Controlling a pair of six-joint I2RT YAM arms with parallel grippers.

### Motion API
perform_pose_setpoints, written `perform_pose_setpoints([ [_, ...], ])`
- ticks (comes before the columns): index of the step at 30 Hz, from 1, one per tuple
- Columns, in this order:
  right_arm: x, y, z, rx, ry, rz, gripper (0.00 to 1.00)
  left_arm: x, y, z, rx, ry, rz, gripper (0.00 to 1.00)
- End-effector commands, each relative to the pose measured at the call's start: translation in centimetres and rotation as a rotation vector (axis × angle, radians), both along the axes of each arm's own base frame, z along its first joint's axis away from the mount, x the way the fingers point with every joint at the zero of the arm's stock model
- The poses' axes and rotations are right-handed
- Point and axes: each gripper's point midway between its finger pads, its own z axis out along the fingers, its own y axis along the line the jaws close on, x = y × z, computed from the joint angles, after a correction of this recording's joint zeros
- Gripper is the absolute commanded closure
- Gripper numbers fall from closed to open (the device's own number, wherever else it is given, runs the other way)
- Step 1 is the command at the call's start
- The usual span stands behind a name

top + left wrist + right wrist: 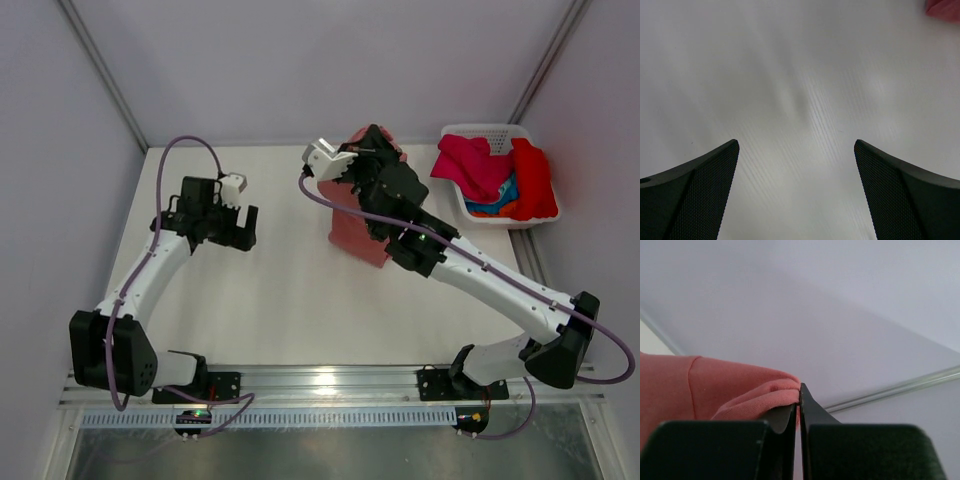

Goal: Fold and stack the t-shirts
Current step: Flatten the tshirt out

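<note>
The salmon pink t-shirt (358, 235) hangs lifted off the table at its middle back, largely hidden by my right arm. My right gripper (375, 140) is shut on the shirt's top edge and holds it up. In the right wrist view the pink cloth (715, 390) is pinched between the closed jaws, with my right gripper (800, 400) pointing at the back wall. My left gripper (240, 228) is open and empty over bare table, left of the shirt. In the left wrist view the gripper (796, 165) hovers over the table, and a corner of the pink shirt (944, 10) shows at top right.
A white plastic basket (478, 133) stands at the back right. It holds a magenta shirt (475, 165), a red shirt (535, 180) and bits of blue and orange cloth (492, 205). The white table (270, 290) ends at grey walls behind and at the sides.
</note>
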Motion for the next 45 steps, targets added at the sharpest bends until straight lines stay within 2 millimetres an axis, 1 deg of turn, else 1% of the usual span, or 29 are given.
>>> perform_pose_setpoints([
  [1,-0.1,0.0,0.1,0.086,0.045,0.014,0.97,-0.1,-1.8,0.8,-0.078,0.013,-0.081,0.01],
  [3,0.5,1.4,-1.5,0.105,0.096,0.041,0.97,-0.7,-2.5,0.7,-0.104,0.038,-0.133,0.01],
  [4,0.6,1.9,-1.9,0.106,0.108,0.049,0.97,-1.0,-3.3,1.0,-0.134,0.041,-0.171,0.01],
  [5,0.7,2.2,-1.6,0.112,0.106,0.053,0.97,-1.1,-3.6,1.2,-0.137,0.039,-0.192,0.01],
  [6,1.0,2.9,-2.0,0.105,0.114,0.057,0.97,-1.3,-3.8,1.4,-0.129,0.035,-0.222,0.01],
  [7,1.0,3.2,-1.7,0.108,0.107,0.059,0.97,-1.2,-4.1,1.8,-0.118,0.020,-0.241,0.01],
  [8,0.9,3.3,-0.1,0.139,0.080,0.061,0.97,-1.5,-4.8,2.0,-0.106,0.009,-0.273,0.01],
  [9,1.0,3.6,0.4,0.140,0.069,0.062,0.97,-1.5,-5.1,2.0,-0.091,-0.003,-0.292,0.01],
  [10,0.9,3.7,1.4,0.155,0.049,0.066,0.97,-1.6,-5.4,2.1,-0.064,-0.023,-0.317,0.01],
  [11,0.3,3.5,4.3,0.216,-0.005,0.079,0.97,-2.0,-6.3,1.9,-0.017,-0.036,-0.350,0.01],
  [13,0.0,3.5,6.8,0.290,-0.039,0.096,0.97,-2.5,-7.4,1.8,0.019,-0.051,-0.401,0.01],
  [14,-0.7,2.8,9.6,0.347,-0.057,0.113,0.97,-3.1,-8.4,1.5,0.022,-0.045,-0.434,0.01],
  [15,-0.9,2.8,10.4,0.384,-0.053,0.131,0.97,-3.4,-8.8,1.2,0.025,-0.037,-0.448,0.01],
  [16,-1.0,3.8,10.8,0.430,-0.027,0.189,0.97,-3.6,-9.1,0.9,0.027,-0.025,-0.456,0.01],
  [17,-1.5,3.6,11.9,0.444,-0.014,0.215,0.97,-3.8,-9.5,0.3,0.028,-0.006,-0.467,0.01],
  [18,-2.0,4.3,12.3,0.478,0.000,0.259,0.97,-3.9,-9.5,0.0,0.035,0.002,-0.467,0.01],
  [20,-2.6,4.5,12.8,0.494,0.016,0.287,0.97,-4.0,-9.9,-0.5,0.045,0.012,-0.479,0.01],
  [22,-2.9,4.7,12.7,0.510,0.041,0.308,0.97,-4.1,-9.9,-0.9,0.068,0.007,-0.476,0.01],
  [23,-3.1,5.2,12.2,0.512,0.075,0.336,0.97,-4.0,-10.3,-0.8,0.075,-0.016,-0.484,0.01],
  [25,-3.1,5.4,11.7,0.515,0.088,0.338,0.97,-3.8,-10.3,-1.2,0.110,-0.044,-0.463,0.01],
  [26,-2.7,5.4,11.3,0.497,0.080,0.316,0.97,-3.7,-11.0,-1.1,0.123,-0.076,-0.473,0.01],
  [29,-2.1,5.4,10.9,0.467,0.048,0.275,0.97,-3.4,-11.5,-1.5,0.213,-0.129,-0.457,0.01],
  [30,-1.9,5.5,10.7,0.458,0.049,0.271,0.97,-3.1,-11.4,-1.6,0.250,-0.144,-0.445,0.01],
  [33,-1.7,6.0,10.1,0.454,0.069,0.278,0.97,-2.5,-11.8,-2.2,0.296,-0.156,-0.427,0.01],
  [36,-1.6,6.2,9.9,0.452,0.072,0.276,0.97,-2.2,-12.1,-3.2,0.323,-0.151,-0.429,0.01],
  [37,-1.6,6.3,9.8,0.448,0.076,0.277,0.97,-2.1,-12.3,-3.8,0.335,-0.141,-0.433,0.01],
  [39,-1.5,6.4,9.7,0.449,0.077,0.275,0.97,-1.9,-12.7,-4.0,0.339,-0.146,-0.429,0.01],
  [43,-1.6,6.1,10.2,0.455,0.066,0.272,0.97,-1.3,-13.4,-3.8,0.336,-0.170,-0.419,0.01],
  [45,-1.8,5.7,10.7,0.471,0.056,0.271,0.97,-1.2,-13.8,-2.9,0.308,-0.203,-0.421,0.01],
])
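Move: From the left hand, the lower end of the hanging t-shirt is about 24 cm to the right, nearly level fore and aft, and some 8 cm lower. The right hand already holds the t-shirt high by one corner; its lower end is about 38 cm beneath the hand, perhaps 2 cm to the right. The white basket of shirts stands roughly 18 cm ahead of the right hand, 38 cm to its right and 38 cm below. Rightwards some 12 cm, with a little drift back, the open left hand swings in towards the hanging t-shirt's lower end, turning clockwise, then rolls left side up and sinks about 5 cm. The right hand keeps its pinch, dips left, flicks the cloth sharply up, then eases down and holds about 7 cm higher and farther left, its left side tilted up. ##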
